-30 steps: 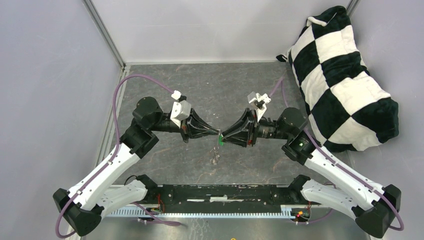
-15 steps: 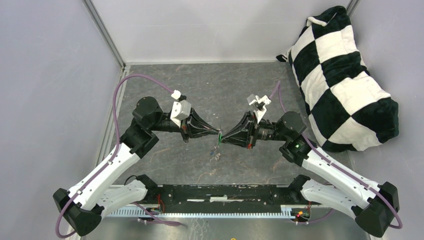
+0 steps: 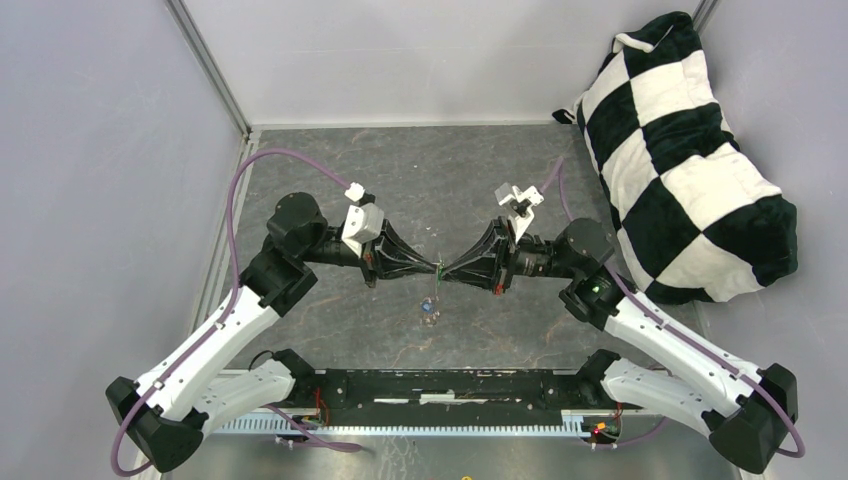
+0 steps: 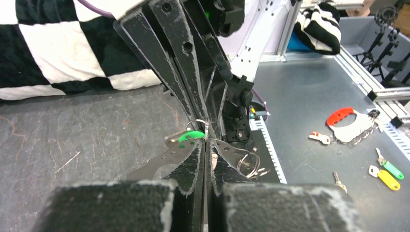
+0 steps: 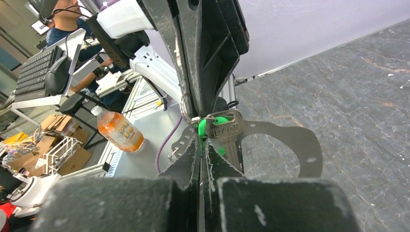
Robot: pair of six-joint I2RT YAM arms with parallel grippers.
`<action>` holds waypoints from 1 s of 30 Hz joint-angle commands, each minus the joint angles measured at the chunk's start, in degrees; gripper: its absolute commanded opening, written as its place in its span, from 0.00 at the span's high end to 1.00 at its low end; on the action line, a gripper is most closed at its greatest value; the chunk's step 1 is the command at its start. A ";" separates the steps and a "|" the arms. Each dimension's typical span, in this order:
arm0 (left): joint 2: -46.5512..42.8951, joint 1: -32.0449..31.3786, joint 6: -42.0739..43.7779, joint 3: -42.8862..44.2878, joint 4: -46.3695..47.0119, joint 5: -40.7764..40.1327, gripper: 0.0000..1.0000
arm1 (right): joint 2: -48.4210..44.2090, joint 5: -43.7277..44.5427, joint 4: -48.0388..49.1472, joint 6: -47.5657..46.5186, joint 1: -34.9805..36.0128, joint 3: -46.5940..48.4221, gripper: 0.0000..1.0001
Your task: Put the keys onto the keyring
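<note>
In the top view my left gripper (image 3: pixel 437 266) and right gripper (image 3: pixel 446 269) meet tip to tip above the middle of the table, both shut. The green key (image 5: pixel 223 126) sits at the meeting point; its green head (image 4: pixel 191 136) also shows in the left wrist view. My right gripper (image 5: pixel 203 139) pinches the green head. My left gripper (image 4: pixel 207 141) pinches a thin wire loop of the keyring (image 4: pixel 247 163), which trails below. The blue key (image 3: pixel 431 307) is with the ring just under the fingertips; I cannot tell whether it hangs or lies on the table.
A black-and-white checked cushion (image 3: pixel 690 150) fills the back right corner. A black rail (image 3: pixel 450 385) runs along the near edge between the arm bases. Grey walls close the left and back sides.
The two grippers have closed up tip to tip. The green key is still between the tips. The right arm has shifted slightly left.
</note>
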 commanded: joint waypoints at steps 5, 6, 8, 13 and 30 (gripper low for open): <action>-0.52 -0.12 10.75 2.98 -7.94 1.82 0.98 | 0.75 -0.88 -9.50 -5.36 -0.04 6.65 1.00; -0.49 -0.08 11.22 2.98 -8.26 1.63 0.98 | 0.87 -0.87 -11.83 -6.35 -0.08 7.40 1.00; -0.54 -0.08 11.75 2.98 -8.54 0.94 0.98 | 0.87 -1.03 -14.42 -7.69 -0.12 8.20 1.00; -0.34 -0.08 12.64 2.89 -8.61 -3.78 0.98 | 1.30 -2.13 -19.74 -10.32 -0.08 10.33 0.99; -1.37 -0.08 2.95 -0.25 0.48 -24.34 0.98 | -8.02 24.96 -27.53 -23.06 0.02 8.08 0.02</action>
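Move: The green key is right at the meeting fingertips, about 1 cm left of the shut right hand and level with it. The keyring plate hangs from the left fingers, its middle roughly 1 cm left of the right hand and 6 cm below; the blue key dangles about 14 cm below, 2 cm back and 2 cm left of the right hand. From the left hand, the green key is some 1 cm to the right. The right fingers open wide and retreat forward-right from the green key while the left carries the keyring 5 cm forward. ##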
